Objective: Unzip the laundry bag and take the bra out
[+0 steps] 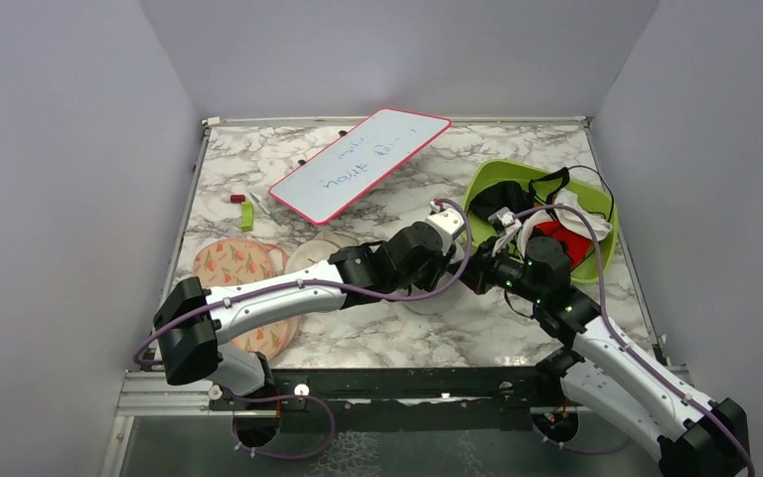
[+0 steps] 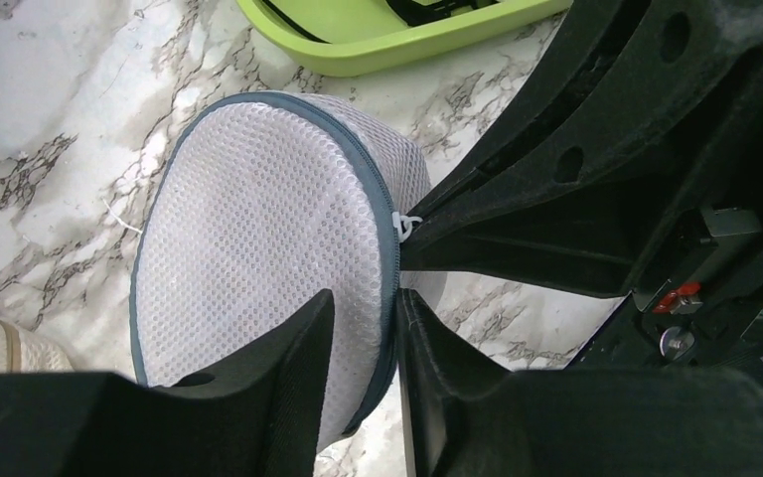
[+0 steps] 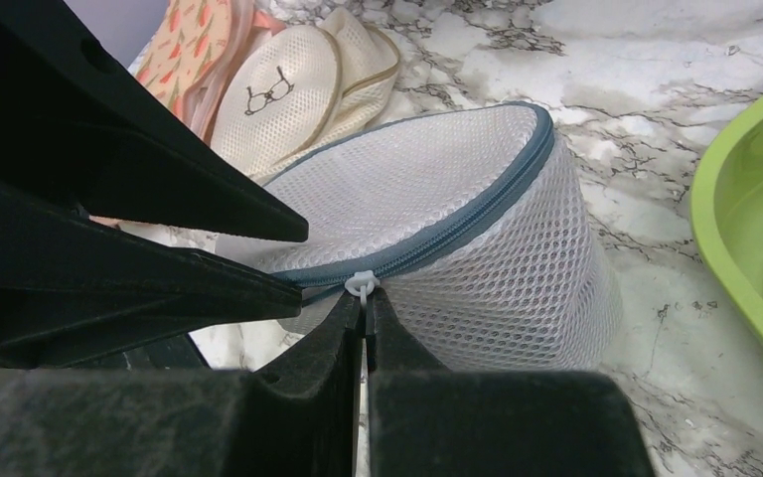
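Note:
The laundry bag (image 2: 258, 229), a white mesh drum with a blue-grey zip around its round face, stands tilted on the marble table. My left gripper (image 2: 363, 298) is shut on the bag's zipped rim, with mesh and zip pinched between its fingers. My right gripper (image 3: 363, 298) is shut on the small white zip pull (image 3: 360, 284) at the edge of the round face. From above, both grippers meet over the bag (image 1: 427, 301), which is mostly covered by the arms. The zip looks closed along the part I can see. The bra is hidden.
A lime-green basin (image 1: 487, 184) with red, black and white garments stands at the back right, close to the bag. A peach floral pouch (image 1: 233, 263) and a beige pouch (image 3: 278, 99) lie to the left. A red-framed whiteboard (image 1: 358, 164) lies at the back.

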`<action>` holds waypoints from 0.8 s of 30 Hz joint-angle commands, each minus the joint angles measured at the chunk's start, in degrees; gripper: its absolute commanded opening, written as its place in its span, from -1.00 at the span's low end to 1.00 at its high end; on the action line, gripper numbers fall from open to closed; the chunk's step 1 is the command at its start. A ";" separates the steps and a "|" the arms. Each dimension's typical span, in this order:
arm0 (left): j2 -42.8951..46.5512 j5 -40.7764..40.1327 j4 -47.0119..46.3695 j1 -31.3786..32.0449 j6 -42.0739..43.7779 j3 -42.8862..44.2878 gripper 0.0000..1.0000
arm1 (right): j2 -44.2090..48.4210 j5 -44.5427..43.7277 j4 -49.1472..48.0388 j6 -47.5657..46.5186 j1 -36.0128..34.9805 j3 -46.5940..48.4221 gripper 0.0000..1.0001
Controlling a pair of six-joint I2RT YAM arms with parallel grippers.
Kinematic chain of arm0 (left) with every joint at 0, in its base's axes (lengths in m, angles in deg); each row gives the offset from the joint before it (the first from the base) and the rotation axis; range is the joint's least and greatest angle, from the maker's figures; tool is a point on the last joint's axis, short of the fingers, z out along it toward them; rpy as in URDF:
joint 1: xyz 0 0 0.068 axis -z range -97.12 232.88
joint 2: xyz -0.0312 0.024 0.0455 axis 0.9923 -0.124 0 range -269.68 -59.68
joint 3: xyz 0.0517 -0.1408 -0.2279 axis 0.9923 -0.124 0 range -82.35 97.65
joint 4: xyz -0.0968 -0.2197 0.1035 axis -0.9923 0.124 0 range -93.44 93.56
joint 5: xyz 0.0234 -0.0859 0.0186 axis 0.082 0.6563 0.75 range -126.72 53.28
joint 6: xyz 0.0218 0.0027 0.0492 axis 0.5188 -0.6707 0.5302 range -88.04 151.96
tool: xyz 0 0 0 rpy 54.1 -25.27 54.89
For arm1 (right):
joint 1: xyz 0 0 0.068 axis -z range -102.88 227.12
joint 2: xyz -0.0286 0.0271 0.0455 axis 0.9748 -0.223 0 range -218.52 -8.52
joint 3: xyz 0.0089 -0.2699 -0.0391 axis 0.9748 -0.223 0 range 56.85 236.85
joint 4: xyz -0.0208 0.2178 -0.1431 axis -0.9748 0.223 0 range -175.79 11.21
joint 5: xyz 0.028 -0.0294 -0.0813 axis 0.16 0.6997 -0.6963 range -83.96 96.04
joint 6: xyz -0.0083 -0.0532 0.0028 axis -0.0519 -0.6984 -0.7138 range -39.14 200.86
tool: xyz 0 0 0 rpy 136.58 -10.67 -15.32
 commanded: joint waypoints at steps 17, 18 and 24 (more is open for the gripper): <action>6.09 4.18 1.11 -0.42 15.73 -2.29 -1.00 | -4.62 -10.34 5.91 -2.23 -0.10 7.08 -0.99; 6.67 3.98 1.23 -0.44 16.21 -2.62 -1.00 | -4.78 -11.15 5.60 -1.99 -0.10 6.89 -0.99; 10.00 1.83 1.31 -0.43 16.85 -4.91 -1.00 | -9.19 -14.32 3.50 -2.21 -0.06 7.55 -0.99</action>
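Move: Between the left hand's partly open fingers lies the zip band of the white laundry bag, barely 1 cm below the hand point; the zip pull, already pinched by the right hand, is about 2 cm ahead and 2 cm right of the left hand. From the right hand, the band's far bend is some 8 cm ahead, 1 cm left; the bag's middle 4 cm ahead, 4 cm left, 6 cm lower; the green bin about 11 cm ahead, 17 cm right. Closing on the zip band, the left fingers pinch the rim beside the pull, then draw it about 2.5 cm left and 1.5 cm up, tilting some 15 degrees. Against that hold the right hand keeps its pinch on the pull and drags it along the band, about 2.5 cm forward and slightly right, turning a little clockwise. ##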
